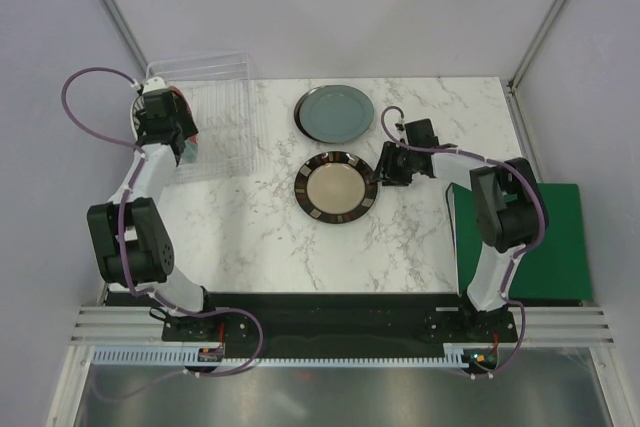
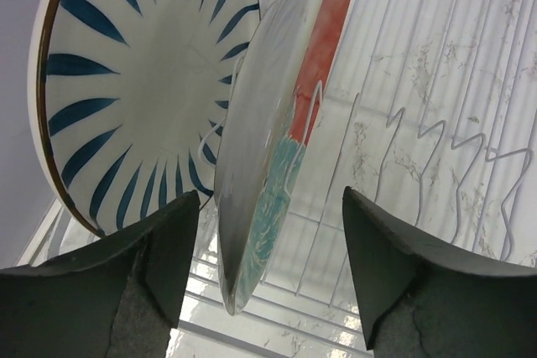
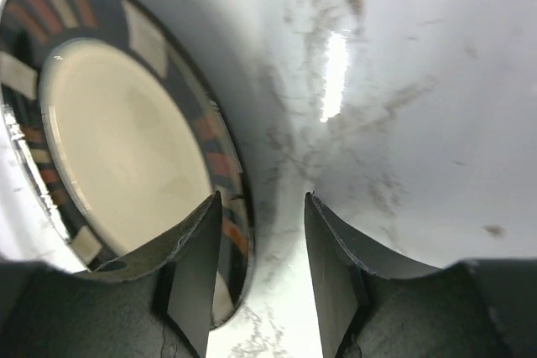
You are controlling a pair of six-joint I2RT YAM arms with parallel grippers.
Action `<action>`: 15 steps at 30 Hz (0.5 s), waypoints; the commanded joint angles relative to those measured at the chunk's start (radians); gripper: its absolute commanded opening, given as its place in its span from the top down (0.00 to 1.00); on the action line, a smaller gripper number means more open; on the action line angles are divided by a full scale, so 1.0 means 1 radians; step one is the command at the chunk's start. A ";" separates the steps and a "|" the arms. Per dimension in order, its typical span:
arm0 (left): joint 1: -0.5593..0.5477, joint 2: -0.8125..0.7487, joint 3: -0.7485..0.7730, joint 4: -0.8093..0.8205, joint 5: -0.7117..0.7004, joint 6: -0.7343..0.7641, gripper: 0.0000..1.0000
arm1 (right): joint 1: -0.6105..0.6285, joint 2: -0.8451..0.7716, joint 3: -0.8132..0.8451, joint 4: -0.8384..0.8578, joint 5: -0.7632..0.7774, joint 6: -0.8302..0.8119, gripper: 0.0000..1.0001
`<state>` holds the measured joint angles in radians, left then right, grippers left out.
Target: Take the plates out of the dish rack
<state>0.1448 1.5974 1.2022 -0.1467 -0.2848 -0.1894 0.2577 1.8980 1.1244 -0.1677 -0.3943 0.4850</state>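
In the left wrist view the white wire dish rack [image 2: 436, 148] holds two plates on edge: a white one with dark radial stripes [image 2: 143, 73] and a red one with teal flowers [image 2: 323, 48]. My left gripper [image 2: 270, 207] is open and straddles the upper rim of the red plate, with a gap on each side. On the marble table lie a grey-teal plate [image 1: 335, 112] and a black-rimmed cream plate [image 1: 336, 187]. My right gripper [image 3: 263, 199] is open at the cream plate's [image 3: 126, 148] right rim, one finger over the rim, the other over bare marble.
The dish rack [image 1: 215, 117] stands at the table's back left corner, with my left gripper [image 1: 165, 132] over its left end. A flat green board [image 1: 545, 242] lies at the right edge, beside the right arm. Grey walls close in the back and sides.
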 commanded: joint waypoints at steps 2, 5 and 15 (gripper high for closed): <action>0.006 0.045 0.022 0.085 -0.001 0.005 0.41 | -0.006 -0.111 -0.006 -0.095 0.183 -0.074 0.48; 0.009 0.065 0.026 0.099 -0.013 0.008 0.66 | -0.005 -0.174 -0.008 -0.111 0.206 -0.079 0.48; 0.012 0.026 0.045 0.101 0.010 0.028 0.98 | -0.005 -0.332 0.035 -0.138 0.120 -0.082 0.47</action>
<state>0.1574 1.6592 1.2125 -0.1101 -0.3378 -0.0868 0.2527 1.6253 1.1175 -0.2920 -0.2359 0.4210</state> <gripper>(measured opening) 0.144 0.527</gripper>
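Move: The red-and-teal plate stands in the rack with its near rim already between the left hand's open fingers; its middle is about 7 cm ahead, 2 cm left and 6 cm below. The blue-striped plate is some 9 cm left, 8 cm ahead and also 6 cm below. From the right hand, the red-and-teal plate is roughly 44 cm left, 14 cm ahead and 9 cm higher, the dark-rimmed plate 11 cm left, 1 cm back and 2 cm lower, the grey-green plate 11 cm left, 19 cm ahead and 2 cm lower. The left hand shifts about 2 cm to its left and sinks 1.5 cm to centre on the red-and-teal plate's near rim while its fingers close from wide open, and then stays there with the rim newly pinched between the pads. Meanwhile the right hand, fingers still half open and already off the dark-rimmed plate, slides some 3 cm right away from its edge and then climbs about 8 cm, its fingers tipping up roughly 10 degrees. ##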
